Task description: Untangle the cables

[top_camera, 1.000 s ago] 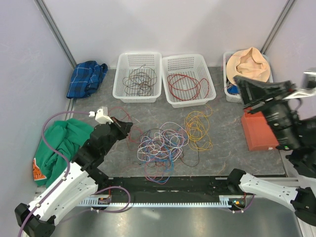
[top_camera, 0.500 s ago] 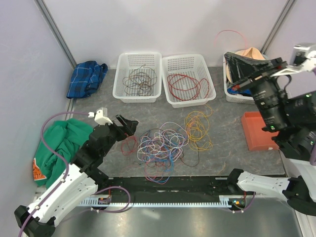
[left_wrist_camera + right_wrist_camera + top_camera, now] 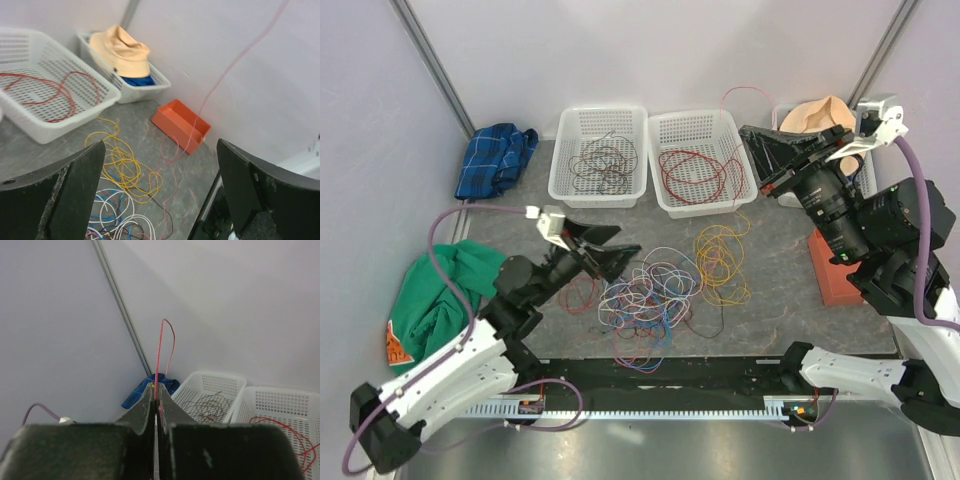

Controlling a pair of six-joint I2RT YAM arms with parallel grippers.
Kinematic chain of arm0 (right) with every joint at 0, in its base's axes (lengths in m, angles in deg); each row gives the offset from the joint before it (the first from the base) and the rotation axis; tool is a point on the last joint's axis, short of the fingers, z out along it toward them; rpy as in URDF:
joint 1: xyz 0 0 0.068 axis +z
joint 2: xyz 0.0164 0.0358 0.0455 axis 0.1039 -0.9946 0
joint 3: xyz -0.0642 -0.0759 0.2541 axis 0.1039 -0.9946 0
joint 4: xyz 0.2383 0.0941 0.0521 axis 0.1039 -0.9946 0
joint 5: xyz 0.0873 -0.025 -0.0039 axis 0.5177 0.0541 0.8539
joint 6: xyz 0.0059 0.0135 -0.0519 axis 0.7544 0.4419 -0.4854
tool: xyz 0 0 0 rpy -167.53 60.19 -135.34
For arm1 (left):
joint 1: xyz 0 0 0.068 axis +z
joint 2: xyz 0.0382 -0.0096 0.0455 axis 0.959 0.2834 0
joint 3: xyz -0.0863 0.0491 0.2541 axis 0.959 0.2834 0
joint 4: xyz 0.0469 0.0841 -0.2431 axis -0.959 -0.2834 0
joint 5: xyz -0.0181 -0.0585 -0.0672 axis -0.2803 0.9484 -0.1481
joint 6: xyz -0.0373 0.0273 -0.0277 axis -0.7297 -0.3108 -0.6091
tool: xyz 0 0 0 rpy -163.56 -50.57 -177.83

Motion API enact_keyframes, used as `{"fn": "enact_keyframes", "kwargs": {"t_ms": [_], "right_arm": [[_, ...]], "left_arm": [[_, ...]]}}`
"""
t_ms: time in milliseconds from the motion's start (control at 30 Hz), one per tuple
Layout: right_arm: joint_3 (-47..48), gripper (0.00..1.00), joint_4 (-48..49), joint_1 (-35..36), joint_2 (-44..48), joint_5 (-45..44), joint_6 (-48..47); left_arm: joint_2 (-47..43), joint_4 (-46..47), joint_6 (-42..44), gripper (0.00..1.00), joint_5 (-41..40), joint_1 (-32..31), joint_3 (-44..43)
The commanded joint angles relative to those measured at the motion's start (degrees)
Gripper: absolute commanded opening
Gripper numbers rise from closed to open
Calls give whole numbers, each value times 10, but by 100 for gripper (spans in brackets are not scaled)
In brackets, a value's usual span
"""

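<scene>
A tangle of thin cables (image 3: 648, 293), white, blue, purple and dark, lies mid-table, with a yellow cable (image 3: 722, 262) looped to its right. My left gripper (image 3: 612, 246) hovers open at the tangle's left edge with nothing between its fingers; in its wrist view (image 3: 160, 150) the yellow cable (image 3: 120, 160) lies below. My right gripper (image 3: 748, 133) is raised beside the middle basket, shut on a thin red cable (image 3: 159, 350) whose end loops above the tips (image 3: 740, 93). That red cable (image 3: 225, 75) runs slanting up from the table.
At the back, one white basket (image 3: 565, 150) holds a dark brown cable and another white basket (image 3: 665, 125) holds a red cable. A third basket carries a tan hat (image 3: 815, 115). An orange box (image 3: 835, 275) sits at the right, blue cloth (image 3: 495, 160) and green cloth (image 3: 445, 285) at the left.
My left gripper has opened, let go of its red cable, and moved right toward the tangle. The right arm has swung left from over the hat basket, carrying the red cable.
</scene>
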State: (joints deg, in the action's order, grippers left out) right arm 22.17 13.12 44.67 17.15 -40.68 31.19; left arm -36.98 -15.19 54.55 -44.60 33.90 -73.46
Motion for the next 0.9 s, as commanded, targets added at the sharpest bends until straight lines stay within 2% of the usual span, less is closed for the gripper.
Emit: {"fn": "enact_keyframes", "kwargs": {"t_ms": [0, 100, 467, 667, 767, 867], "right_arm": [[-12, 0, -5, -1, -8, 39, 32], [-19, 0, -8, -1, -17, 54, 44], [-54, 0, -11, -1, -25, 112, 80], [-70, 0, -11, -1, -17, 124, 88], [-76, 0, -11, -1, -11, 123, 88], [-85, 0, -11, -2, -2, 115, 87]], "left_arm": [[74, 94, 153, 100, 13, -90, -52], [123, 101, 184, 100, -6, -119, -76], [326, 169, 203, 100, 13, -134, -156], [386, 165, 222, 100, -17, -134, -207], [405, 154, 232, 84, -34, -134, -227], [402, 150, 230, 25, -32, -134, -231]]}}
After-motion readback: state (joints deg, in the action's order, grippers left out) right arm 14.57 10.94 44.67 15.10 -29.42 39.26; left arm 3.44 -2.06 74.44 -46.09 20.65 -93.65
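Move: The hanging stretch of the pink cable, held from above by the right hand, is about 18 cm to the left hand's right, some 3 cm ahead and roughly level. Below the left hand, the white cable tangle lies 5 cm right and 4 cm back, about 31 cm down; the yellow cables lie 20 cm right and 2 cm ahead, equally low. The open left gripper is about 19 cm left of the right hand, level fore-and-aft, and 26 cm below. The left fingers begin closing around the hanging pink cable, going from wide open to about half shut; contact itself can't be made out. To get there the left hand sweeps some 15 cm right, first easing slightly back, then forward, while rolling its left side up. The right hand, still pinching the cable, brings it down about 7 cm and as far left towards the left gripper, turning counter-clockwise. ##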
